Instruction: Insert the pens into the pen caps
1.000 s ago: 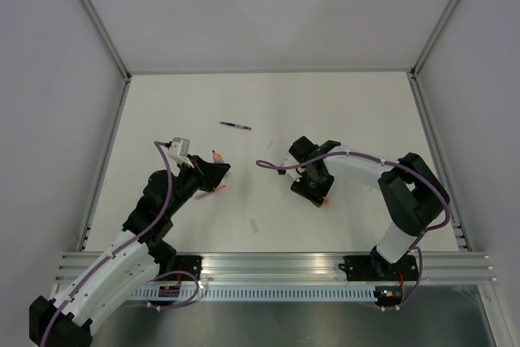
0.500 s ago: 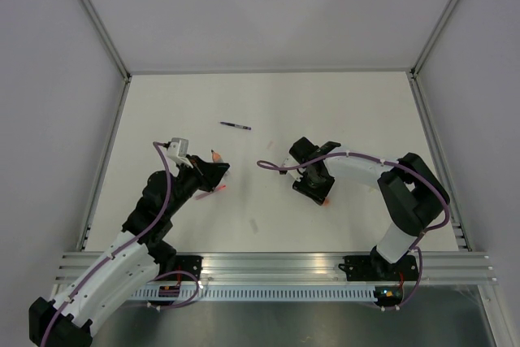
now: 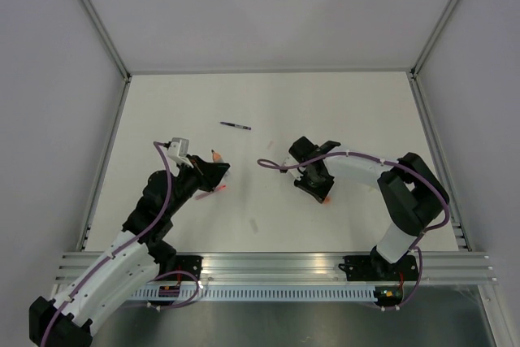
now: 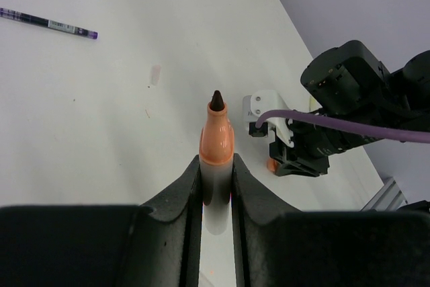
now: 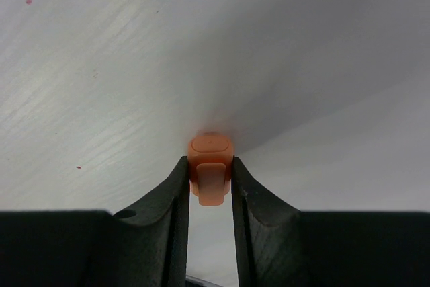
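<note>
My left gripper [image 4: 216,174] is shut on a pen [image 4: 216,144] with a pale barrel, an orange neck and a dark tip pointing away from the wrist. From above, that pen [image 3: 214,154] sticks out of the left gripper [image 3: 214,171] at centre left. An orange pen cap [image 5: 211,158] lies on the table with my right gripper [image 5: 210,171] shut on it, both fingers touching its sides. The overhead view shows the cap [image 3: 326,199] just under the right gripper [image 3: 322,191]. A dark purple pen [image 3: 235,125] lies loose on the table further back, also in the left wrist view as the purple pen [image 4: 48,23].
The white table [image 3: 357,111] is fenced by aluminium rails at the left [image 3: 104,160] and right [image 3: 435,160] and by grey walls behind. A purple cable [image 3: 272,166] loops off the right wrist. A faint pink smudge [image 4: 155,74] marks the table.
The right gripper's jaws have closed in onto the orange cap and the wrist has shifted slightly. The left arm and its pen have not moved.
</note>
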`<move>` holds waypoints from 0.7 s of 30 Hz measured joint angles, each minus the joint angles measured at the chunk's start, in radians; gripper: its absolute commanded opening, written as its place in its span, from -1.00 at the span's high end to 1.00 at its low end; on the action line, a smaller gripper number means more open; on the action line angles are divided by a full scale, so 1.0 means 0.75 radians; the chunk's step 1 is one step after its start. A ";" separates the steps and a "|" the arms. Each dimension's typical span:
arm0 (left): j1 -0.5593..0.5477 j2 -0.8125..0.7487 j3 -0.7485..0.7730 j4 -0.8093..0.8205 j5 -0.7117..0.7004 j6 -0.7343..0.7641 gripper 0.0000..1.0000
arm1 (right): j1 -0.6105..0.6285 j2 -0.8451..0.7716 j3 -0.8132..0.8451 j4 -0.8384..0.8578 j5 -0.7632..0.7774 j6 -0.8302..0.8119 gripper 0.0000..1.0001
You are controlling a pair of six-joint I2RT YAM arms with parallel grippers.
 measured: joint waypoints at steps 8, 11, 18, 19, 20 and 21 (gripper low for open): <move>0.000 0.214 0.001 0.071 0.149 0.002 0.95 | 0.000 0.009 0.300 -0.073 0.128 0.165 1.00; -0.003 0.327 0.002 0.087 0.227 0.004 0.95 | 0.000 0.009 0.447 -0.091 0.227 0.318 1.00; -0.094 0.489 0.077 0.107 0.334 0.058 0.95 | 0.021 -0.086 0.713 -0.044 0.343 0.762 1.00; -0.114 0.510 0.092 0.114 0.343 0.067 0.95 | 0.040 -0.137 0.682 0.008 0.346 0.815 1.00; -0.128 0.528 0.104 0.121 0.348 0.077 0.95 | 0.059 -0.181 0.655 0.036 0.348 0.851 1.00; -0.137 0.543 0.113 0.121 0.352 0.084 0.95 | 0.089 -0.236 0.617 0.084 0.355 0.898 1.00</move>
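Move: The orange cap, already pinched in the right fingers down at the table, lies about 27 cm right of the left hand, 1 cm back and 19 cm below. From the right hand, the orange pen upright in the left grip is 27 cm left, 1 cm ahead and 19 cm up. From the left hand, the pink pen lies 5 cm left, 1 cm ahead, and a clear cap 7 cm right, 9 cm back, both 19 cm below. The orange cap leaves the table in the right hand's unchanged pinch, rising fast some 20 cm while going forward and left towards the pen, the fingers swinging from straight down to well tilted forward-left as the wrist turns clockwise. The left hand, still gripping the pen, comes about 7 cm right and 5 cm down to meet it, turning some 20 degrees clockwise. ##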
